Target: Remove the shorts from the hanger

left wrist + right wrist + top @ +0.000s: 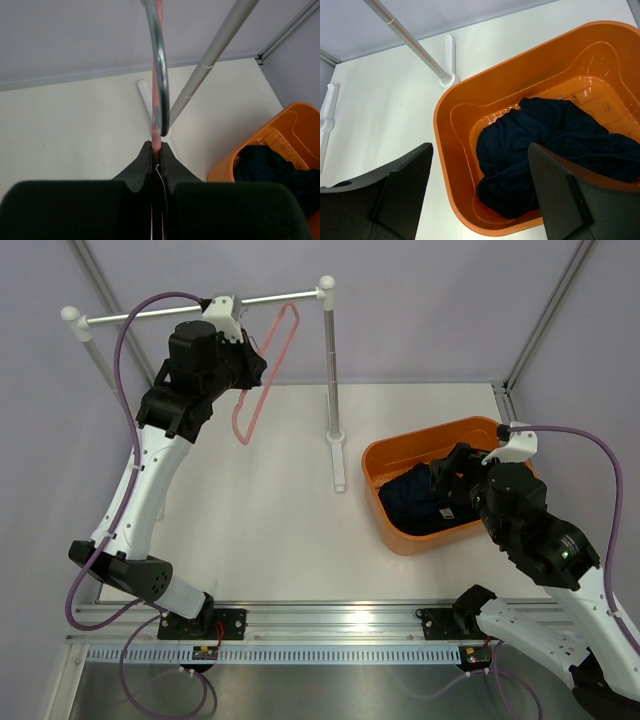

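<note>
The dark navy shorts [432,498] lie crumpled inside the orange tub [390,455]; they also show in the right wrist view [545,145] and the left wrist view [267,165]. The bare pink hanger [262,380] hangs by its silver hook [159,60] at the rail. My left gripper [245,365] is shut on the hanger's pink bar [156,137], just below the hook. My right gripper [450,470] is open and empty above the tub, its fingers [402,185] apart over the shorts.
A silver rail [200,308] on white-knobbed posts crosses the back left; its right post [330,370] stands on a white foot [338,455] left of the tub. Grey walls close the back and sides. An aluminium mounting rail [320,618] runs along the near edge.
</note>
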`<state>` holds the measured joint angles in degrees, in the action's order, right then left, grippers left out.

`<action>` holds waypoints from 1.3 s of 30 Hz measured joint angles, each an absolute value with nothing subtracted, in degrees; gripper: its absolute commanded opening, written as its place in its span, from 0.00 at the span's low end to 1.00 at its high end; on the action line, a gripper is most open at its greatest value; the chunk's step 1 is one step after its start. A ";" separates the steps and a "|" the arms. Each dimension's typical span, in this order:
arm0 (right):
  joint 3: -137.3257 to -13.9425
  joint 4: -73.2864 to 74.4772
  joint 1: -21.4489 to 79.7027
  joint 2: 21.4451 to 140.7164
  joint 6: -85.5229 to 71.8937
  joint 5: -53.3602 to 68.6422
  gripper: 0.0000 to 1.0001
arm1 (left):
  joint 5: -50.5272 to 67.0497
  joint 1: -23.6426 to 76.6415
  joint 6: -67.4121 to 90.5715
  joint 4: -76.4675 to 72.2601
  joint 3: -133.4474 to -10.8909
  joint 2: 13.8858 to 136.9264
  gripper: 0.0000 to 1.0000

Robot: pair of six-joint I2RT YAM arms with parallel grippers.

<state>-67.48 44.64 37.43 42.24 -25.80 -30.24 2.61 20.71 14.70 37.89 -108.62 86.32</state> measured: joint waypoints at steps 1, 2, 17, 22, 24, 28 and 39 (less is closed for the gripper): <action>-67.44 44.47 37.43 42.33 -25.78 -30.13 0.85 | 2.17 20.71 14.57 37.41 -108.62 86.39 0.00; -67.40 44.27 37.43 42.41 -25.76 -29.74 0.85 | 1.41 20.71 14.46 36.82 -108.62 86.43 0.00; -65.56 42.37 37.43 43.16 -25.74 -26.83 0.84 | -4.80 20.71 14.33 31.05 -112.46 95.81 0.00; -64.99 41.65 37.43 43.46 -25.74 -26.44 0.84 | -5.69 20.71 14.17 30.74 -114.43 97.78 0.00; -64.77 41.60 37.43 43.46 -25.74 -26.26 0.84 | -6.02 20.67 14.13 30.70 -115.04 98.15 0.00; -64.31 41.47 37.43 43.40 -25.76 -25.98 0.84 | -5.74 20.67 13.89 30.00 -115.02 98.13 0.00; -63.51 41.32 37.43 43.27 -25.78 -25.67 0.84 | -6.35 20.23 12.86 30.06 -114.43 93.65 0.00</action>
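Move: The left hand already pinches the pink hanger by its neck, hook uppermost; the stretch of rack rod it is taken to runs crosswise some 12 cm ahead, level sideways and about 7 cm higher. At that same height are the rod's right corner, roughly 14 cm ahead and 14 cm right, and its left corner, about 8 cm ahead and 40 cm left. From the idle right hand that stretch of rod lies some 32 cm ahead, 40 cm left and 15 cm up. Keeping its pinch on the hanger, the left hand pushes it forward nearly 8 cm towards and under the rack rod, dipping about 2 cm on the way, then eases back some 2 cm while rising about 4 cm; the hand yaws roughly 10 degrees counter-clockwise and tips up slightly. The empty right hand, still open, shifts about 2 cm left and 2 cm down over the basket. ##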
